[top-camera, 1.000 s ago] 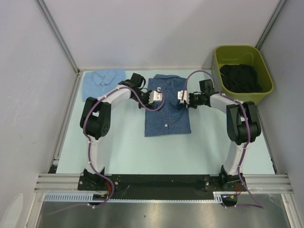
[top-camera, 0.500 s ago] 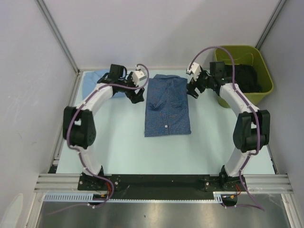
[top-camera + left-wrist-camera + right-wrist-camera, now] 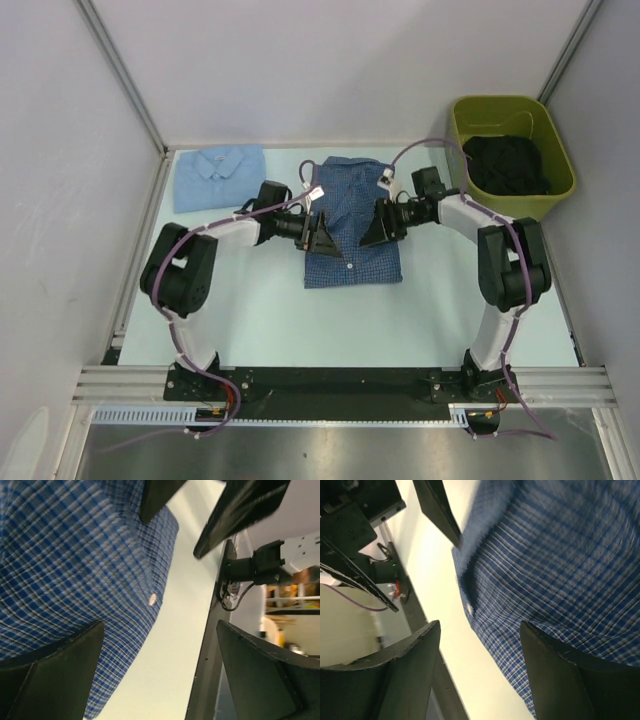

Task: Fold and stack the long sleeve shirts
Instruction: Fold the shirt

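Observation:
The medium blue checked long sleeve shirt (image 3: 352, 250) lies folded in the middle of the table, a white button (image 3: 152, 599) showing near its front edge. The plain pale blue shirt (image 3: 218, 176) lies folded at the back left. My left gripper (image 3: 322, 238) is at the checked shirt's left edge, open, with the cloth (image 3: 75, 570) and bare table between its fingers (image 3: 55, 675). At the shirt's right edge, my right gripper (image 3: 380, 228) is also open, and the checked cloth (image 3: 560, 570) shows past its fingers (image 3: 565, 680). Neither holds anything.
A green bin (image 3: 505, 109) with dark cloth (image 3: 508, 165) inside stands at the back right, just behind the right arm. Grey walls close off the table at the back and on both sides. The black base rail (image 3: 340, 382) runs along the near edge.
A second ago both grippers were shut over the checked shirt. They opened and swung out toward the back, and have now come back above the shirt's two sides.

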Tool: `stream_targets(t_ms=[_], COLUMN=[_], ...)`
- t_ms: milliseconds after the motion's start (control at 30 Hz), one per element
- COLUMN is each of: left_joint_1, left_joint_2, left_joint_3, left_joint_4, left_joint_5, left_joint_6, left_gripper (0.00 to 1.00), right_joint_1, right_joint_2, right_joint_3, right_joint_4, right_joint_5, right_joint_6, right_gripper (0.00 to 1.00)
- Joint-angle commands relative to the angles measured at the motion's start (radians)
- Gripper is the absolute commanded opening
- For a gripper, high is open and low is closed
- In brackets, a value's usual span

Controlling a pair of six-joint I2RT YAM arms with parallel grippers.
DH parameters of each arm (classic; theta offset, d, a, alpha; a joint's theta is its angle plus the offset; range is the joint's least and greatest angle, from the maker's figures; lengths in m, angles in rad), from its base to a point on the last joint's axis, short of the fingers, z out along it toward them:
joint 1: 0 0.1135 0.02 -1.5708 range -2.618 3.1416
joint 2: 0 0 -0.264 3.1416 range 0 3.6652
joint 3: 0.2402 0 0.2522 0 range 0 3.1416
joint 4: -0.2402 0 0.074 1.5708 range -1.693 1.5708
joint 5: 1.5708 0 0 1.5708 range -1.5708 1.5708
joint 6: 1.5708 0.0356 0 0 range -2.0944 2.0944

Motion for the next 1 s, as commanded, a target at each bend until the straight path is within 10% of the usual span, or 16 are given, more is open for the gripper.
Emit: stream_targets(t_ms=[0, 233, 667, 967], left_joint_1=[0.0, 0.097, -0.083, -0.045], left_joint_2=[0.085, 0.229, -0.09, 0.185], left_joint_3=[-0.008, -0.008, -0.117, -0.267], left_joint_4=[0.232, 0.203, 0.1, 0.437], left_joint_5=[0.045, -0.04, 0.077, -0.023], left_joint_6=[-0.285, -0.296, -0.132, -0.478], left_gripper=[0.99, 1.0, 0.99, 0.99], right_joint_1=[-0.011, -0.082, 0.067, -0.025], right_joint_2=[0.09, 0.23, -0.1, 0.148], right_joint_3=[-0.062, -0.039, -0.279, -0.342], right_joint_4=[0.103, 0.051, 0.184, 0.361], right_joint_5=[-0.1, -0.055, -0.117, -0.088], right_joint_6=[0.163, 0.088, 0.233, 0.306], right_gripper=[0.71, 0.79, 1.0, 0.99])
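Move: The folded dark shirt's middle lies about 6 cm ahead of the left gripper, 6 to its right and 7 below; its white button is 4 cm back, 6 right. From the right gripper the shirt's middle is roughly 3 cm ahead, 5 left and 7 below, the button 7 back and 6 left. The light-blue folded shirt lies 17 cm ahead and 25 left of the left gripper; the green bin stands some 14 ahead and 30 right of the right one. Dip both grippers about 6 cm towards the shirt, the left reaching slightly forward, then lift them and draw both back some 7 to 9 cm while closing inward, and lower them again over the near half by the button, the right onto the cloth. Roll both wrists front side down; keep the left fingers wide and spread the right ones fully. ##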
